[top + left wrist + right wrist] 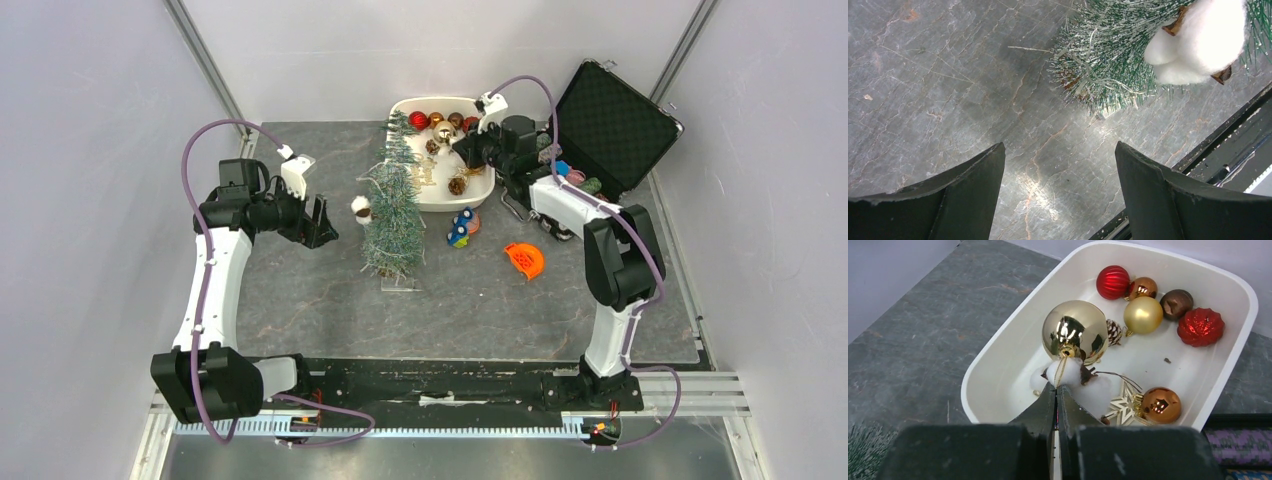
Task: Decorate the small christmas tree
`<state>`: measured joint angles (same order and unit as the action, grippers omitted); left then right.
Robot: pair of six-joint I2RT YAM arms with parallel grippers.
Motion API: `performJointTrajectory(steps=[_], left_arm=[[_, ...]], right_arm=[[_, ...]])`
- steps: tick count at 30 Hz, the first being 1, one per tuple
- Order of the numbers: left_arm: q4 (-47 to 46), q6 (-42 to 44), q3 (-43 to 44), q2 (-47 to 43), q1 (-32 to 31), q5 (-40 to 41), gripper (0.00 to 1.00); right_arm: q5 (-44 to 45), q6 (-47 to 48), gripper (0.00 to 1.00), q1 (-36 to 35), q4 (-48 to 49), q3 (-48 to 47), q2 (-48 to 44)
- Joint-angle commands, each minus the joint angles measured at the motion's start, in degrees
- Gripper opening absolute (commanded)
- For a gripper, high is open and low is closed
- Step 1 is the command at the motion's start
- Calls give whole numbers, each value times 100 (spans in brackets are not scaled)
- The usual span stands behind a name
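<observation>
The small christmas tree (393, 215) stands mid-table, frosted green, with a white cotton ornament (360, 207) on its left side. In the left wrist view its lower branches (1103, 65) and the cotton ornament (1198, 40) sit ahead of my left gripper (1059, 145). That left gripper (320, 222) is open, empty, and left of the tree. My right gripper (1056, 386) is over the white tray (973, 385), shut on the ribbon loop of a shiny gold bauble (1075, 330). From above, the right gripper (458, 145) is beside that bauble (445, 133).
The tray (440, 207) also holds red, gold and brown baubles (1143, 314), a pine cone, cotton pieces, a star (1122, 407) and a copper ball (1160, 405). An open black case (610, 125) stands at the back right. Small blue figures (460, 230) and an orange piece (525, 260) lie right of the tree.
</observation>
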<state>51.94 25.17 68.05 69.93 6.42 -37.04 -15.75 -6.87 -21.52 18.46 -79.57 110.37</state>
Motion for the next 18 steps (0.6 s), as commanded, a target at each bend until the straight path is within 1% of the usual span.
performJointTrajectory(steps=[1, 4, 7, 9, 12, 14, 18], left_arm=[[-79, -72, -20, -127, 53, -225, 87], [-70, -71, -28, -137, 48, -225, 87], [-61, -54, -23, -123, 52, -212, 87], [-61, -55, -28, -126, 53, -221, 87], [-51, -47, -24, -118, 53, -234, 87], [-37, -42, -20, -119, 54, -239, 87], [-2, -19, -19, -108, 53, -251, 87]], right_arm=[[-590, 71, 0, 103, -586, 32, 24], [-751, -96, 0, 169, -753, -271, 333], [-879, -255, 0, 249, -1069, -863, 853], [-878, -340, 3, 280, -1136, -1144, 1170], [-762, -511, 9, 328, -1163, -1599, 1627], [-468, -477, 14, 346, -1284, -1893, 1833], [-15, -245, 31, 352, -1298, -2159, 1964]])
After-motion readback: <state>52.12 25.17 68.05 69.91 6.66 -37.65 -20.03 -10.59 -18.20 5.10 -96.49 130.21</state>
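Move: The shiny gold ball already hangs by its string from the right fingertips; the free spot in the white tray where it is taken lies about 9 cm ahead, 3 cm left and 15 cm below. The brown pine cone lies roughly 6 cm nearer the base and 3 cm right of that spot, and the copper ball some 7 cm right of it. From the left hand the spot is about 30 cm ahead, 25 cm right and 17 cm below. The right fingers let go of the gold ball's string, parting to about a quarter open late in the descent. After easing back a centimetre, the right hand sinks about 11 cm into the tray, reaching some 4 cm forward over the brown pine cone, while the wrist tips its fingers down nearly 20 degrees. ##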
